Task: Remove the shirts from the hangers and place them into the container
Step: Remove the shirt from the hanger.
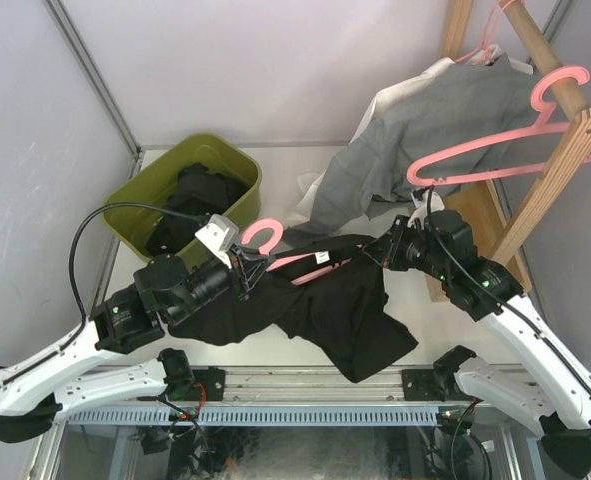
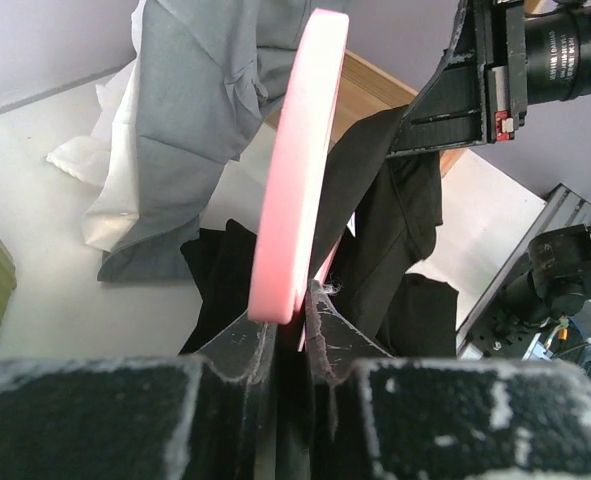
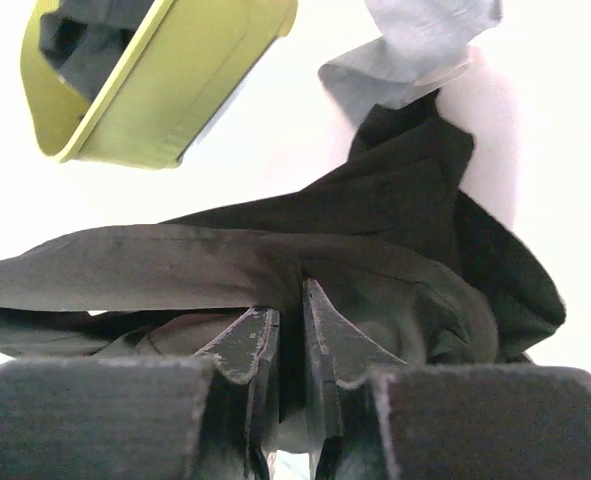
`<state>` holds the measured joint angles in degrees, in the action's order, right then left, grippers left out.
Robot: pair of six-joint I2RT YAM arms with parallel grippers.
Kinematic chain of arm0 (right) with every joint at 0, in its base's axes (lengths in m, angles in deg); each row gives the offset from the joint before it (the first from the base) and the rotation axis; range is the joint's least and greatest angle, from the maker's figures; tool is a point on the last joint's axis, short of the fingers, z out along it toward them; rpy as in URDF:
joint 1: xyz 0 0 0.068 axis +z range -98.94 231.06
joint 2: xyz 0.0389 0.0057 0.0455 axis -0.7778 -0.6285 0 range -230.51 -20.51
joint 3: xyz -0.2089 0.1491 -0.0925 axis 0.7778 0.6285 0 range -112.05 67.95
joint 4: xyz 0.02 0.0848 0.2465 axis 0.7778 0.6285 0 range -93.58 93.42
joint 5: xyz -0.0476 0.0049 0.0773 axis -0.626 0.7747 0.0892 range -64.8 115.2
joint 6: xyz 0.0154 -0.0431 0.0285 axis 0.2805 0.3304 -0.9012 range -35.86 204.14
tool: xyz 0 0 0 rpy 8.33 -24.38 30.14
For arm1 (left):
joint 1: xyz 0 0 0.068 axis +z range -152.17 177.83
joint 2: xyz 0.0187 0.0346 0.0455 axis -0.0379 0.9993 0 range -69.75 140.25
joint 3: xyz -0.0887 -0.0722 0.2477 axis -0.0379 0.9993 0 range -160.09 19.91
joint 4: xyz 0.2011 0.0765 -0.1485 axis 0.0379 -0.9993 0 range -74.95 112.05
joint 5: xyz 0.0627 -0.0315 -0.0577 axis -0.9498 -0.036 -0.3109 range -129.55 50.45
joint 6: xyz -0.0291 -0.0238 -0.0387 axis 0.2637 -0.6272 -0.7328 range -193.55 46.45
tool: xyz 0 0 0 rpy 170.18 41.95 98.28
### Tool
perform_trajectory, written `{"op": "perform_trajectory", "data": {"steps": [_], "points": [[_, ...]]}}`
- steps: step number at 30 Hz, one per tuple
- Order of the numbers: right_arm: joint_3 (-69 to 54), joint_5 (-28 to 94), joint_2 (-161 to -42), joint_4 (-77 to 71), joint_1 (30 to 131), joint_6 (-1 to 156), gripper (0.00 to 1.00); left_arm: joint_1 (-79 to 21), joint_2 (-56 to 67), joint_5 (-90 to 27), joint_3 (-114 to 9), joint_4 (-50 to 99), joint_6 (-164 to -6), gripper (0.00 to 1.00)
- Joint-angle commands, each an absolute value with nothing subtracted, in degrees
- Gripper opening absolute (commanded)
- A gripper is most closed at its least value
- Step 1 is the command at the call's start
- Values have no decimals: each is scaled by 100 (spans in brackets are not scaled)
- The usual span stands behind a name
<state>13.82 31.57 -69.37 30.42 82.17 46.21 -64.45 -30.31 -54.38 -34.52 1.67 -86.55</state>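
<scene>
A black shirt hangs stretched between my two grippers on a pink hanger and droops toward the table's near edge. My left gripper is shut on the hanger at the base of its hook, jaws pressed on the pink plastic. At the shirt's right end, my right gripper pinches a fold of the black cloth between nearly closed jaws. The olive-green container stands at the back left and holds another black shirt.
A grey shirt over a white one hangs from the wooden rack at the right, trailing onto the table. An empty pink hanger hangs on the pole. In the right wrist view the container lies ahead to the left.
</scene>
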Motion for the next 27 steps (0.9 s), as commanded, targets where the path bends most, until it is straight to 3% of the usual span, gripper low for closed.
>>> {"op": "perform_trajectory", "data": {"steps": [1, 5, 11, 18, 22, 27], "points": [[1275, 1406, -6720, 3600, 7954, 4576, 11, -6342, -3422, -6087, -3597, 288, -8311, 0], [1034, 1612, -6955, 3728, 8002, 4881, 18, -6341, -3313, -5624, -3704, 256, -8197, 0], [976, 1770, -7346, 3718, 8060, 4996, 20, -6343, -3189, -4903, -3860, 285, -8013, 0], [1047, 3096, -7164, 2858, 7999, 5109, 48, -6338, -3066, -5228, -4020, 5, -8129, 0], [1082, 3961, -7380, 2737, 8049, 4991, 51, -6340, -3050, -5178, -3955, 164, -8214, 0], [1082, 3765, -7615, 2788, 8133, 5084, 54, -6342, -2980, -4931, -3983, 176, -8174, 0]]}}
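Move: At the right end of the hanger, about 5 cm to the right hand's left and slightly below, the right fingers still pinch the black shirt's edge. The bulk of the shirt hangs roughly 9 cm back, 14 cm left and 14 cm lower; the grey shirt's hem is some 10 cm ahead, 4 cm left and 12 cm down. From the left hand, which holds the hanger near its hook, that right end lies about 14 cm right, 4 cm ahead and 9 cm below. Drawing the black shirt's edge about 2 cm to the right, away from the hanger's end, the right hand works forward and dips by a similar amount. It opens its fingers to about half, ending the pinch, and swings some 3 cm back left towards the hanger's end. The left hand keeps its grip on the hanger, tilting about 5 degrees. ##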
